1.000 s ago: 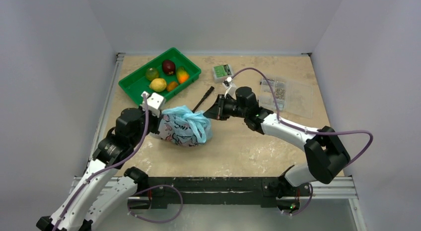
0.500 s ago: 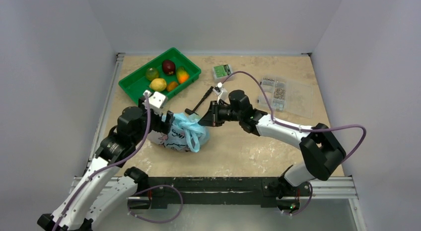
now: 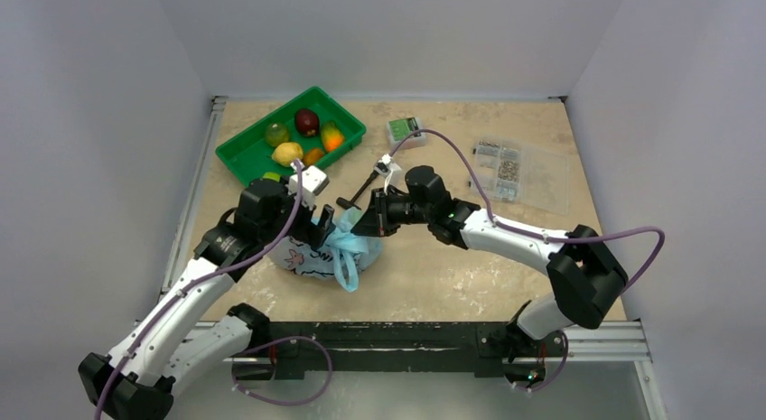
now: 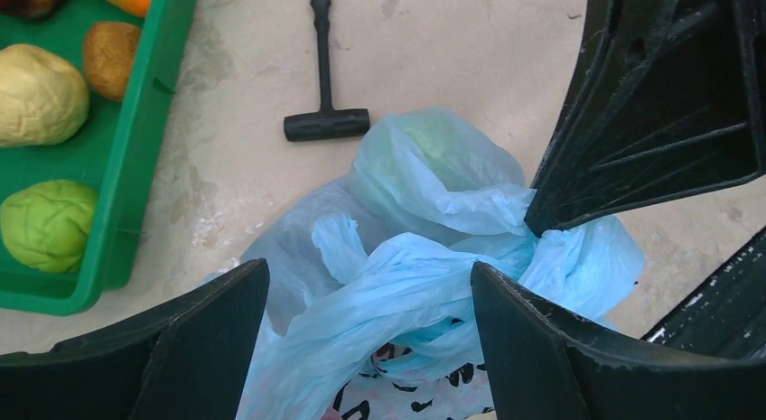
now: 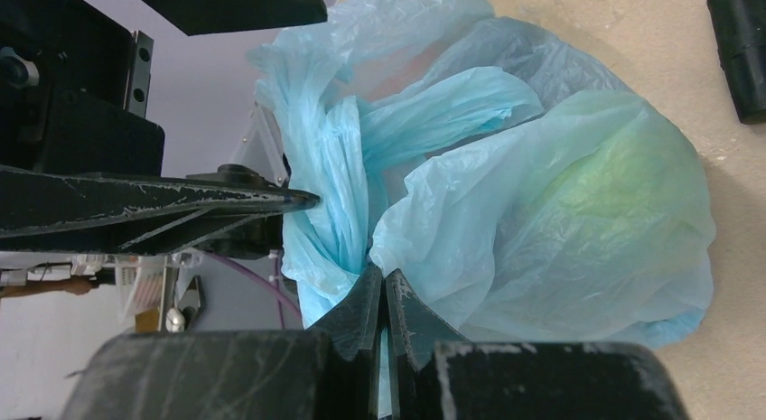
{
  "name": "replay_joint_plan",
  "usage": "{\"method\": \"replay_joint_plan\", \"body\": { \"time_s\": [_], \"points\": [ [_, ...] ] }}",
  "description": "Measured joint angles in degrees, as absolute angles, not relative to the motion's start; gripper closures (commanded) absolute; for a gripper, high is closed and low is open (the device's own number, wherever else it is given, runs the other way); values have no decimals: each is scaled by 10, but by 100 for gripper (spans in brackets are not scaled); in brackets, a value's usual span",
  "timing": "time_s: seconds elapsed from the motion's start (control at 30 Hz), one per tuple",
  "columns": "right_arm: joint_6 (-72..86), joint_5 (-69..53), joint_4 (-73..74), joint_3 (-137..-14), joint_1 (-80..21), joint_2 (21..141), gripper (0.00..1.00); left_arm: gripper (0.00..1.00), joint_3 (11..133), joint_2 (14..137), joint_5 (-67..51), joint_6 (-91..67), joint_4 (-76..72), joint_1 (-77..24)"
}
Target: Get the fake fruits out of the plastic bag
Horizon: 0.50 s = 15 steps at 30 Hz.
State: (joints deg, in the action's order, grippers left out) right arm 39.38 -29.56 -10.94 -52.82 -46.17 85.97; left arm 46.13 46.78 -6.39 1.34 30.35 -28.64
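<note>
The light-blue plastic bag (image 3: 327,250) lies crumpled on the table between both arms. My left gripper (image 4: 368,271) hangs open over its bunched top, one finger on either side of a twisted handle, gripping nothing. My right gripper (image 5: 384,280) is shut on a fold of the bag (image 5: 542,185) at its right side. A green fruit (image 5: 601,181) shows faintly through the plastic; in the left wrist view this green fruit (image 4: 434,135) sits at the bag's far end. Any other fruits inside the bag are hidden. Several fake fruits, a yellow lemon (image 3: 287,153) among them, lie in the tray.
The green tray (image 3: 244,160) stands at the back left, close to the bag. A black T-shaped tool (image 3: 361,187) lies just behind the bag. Further back is a small green box (image 3: 406,129), and a clear parts box (image 3: 519,172) sits at the right.
My left gripper has opened and moved right, over the bag's top. My right gripper, still shut on the bag, has moved left. The bag has sagged lower and closer to the left arm.
</note>
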Motion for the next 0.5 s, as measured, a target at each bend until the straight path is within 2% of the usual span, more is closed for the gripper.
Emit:
{"method": "replay_joint_plan", "body": {
  "time_s": [0.2, 0.27, 0.33, 0.43, 0.5],
  "points": [
    [385, -295, -100, -538, -461, 860, 100, 55, 479, 510, -104, 15, 316, -286],
    [383, -295, -98, -541, -461, 860, 100, 70, 481, 513, -110, 17, 322, -286],
    [379, -295, -93, -545, -461, 860, 100, 78, 481, 510, -112, 20, 324, -286],
    [374, -292, -86, -548, -461, 860, 100, 99, 481, 498, -110, 24, 325, -286],
    [372, -291, -81, -549, -461, 860, 100, 100, 481, 488, -99, 25, 325, -286]
  ]
}}
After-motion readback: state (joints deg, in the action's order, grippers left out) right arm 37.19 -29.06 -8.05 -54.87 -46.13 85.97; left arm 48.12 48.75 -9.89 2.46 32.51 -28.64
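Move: The crumpled blue neck of the bag lies almost between the left hand's open fingers, about 2 cm to its right, level with it front to back and 1 cm lower. The bag's green-fruit bulge is some 4 cm ahead, 5 cm right and 8 cm below, and the mallet head about 10 cm ahead, 4 cm right and 15 cm down. From the right hand, shut on the bag film, that neck is some 5 cm left and 1 cm back. The left fingers close from wide open to nearly shut and pinch the crumpled neck film, the hand easing about 1.5 cm right and 1 cm down onto it, then coming back up about as far with a little drift left. The right hand stays in place, still shut on the film beside it. ##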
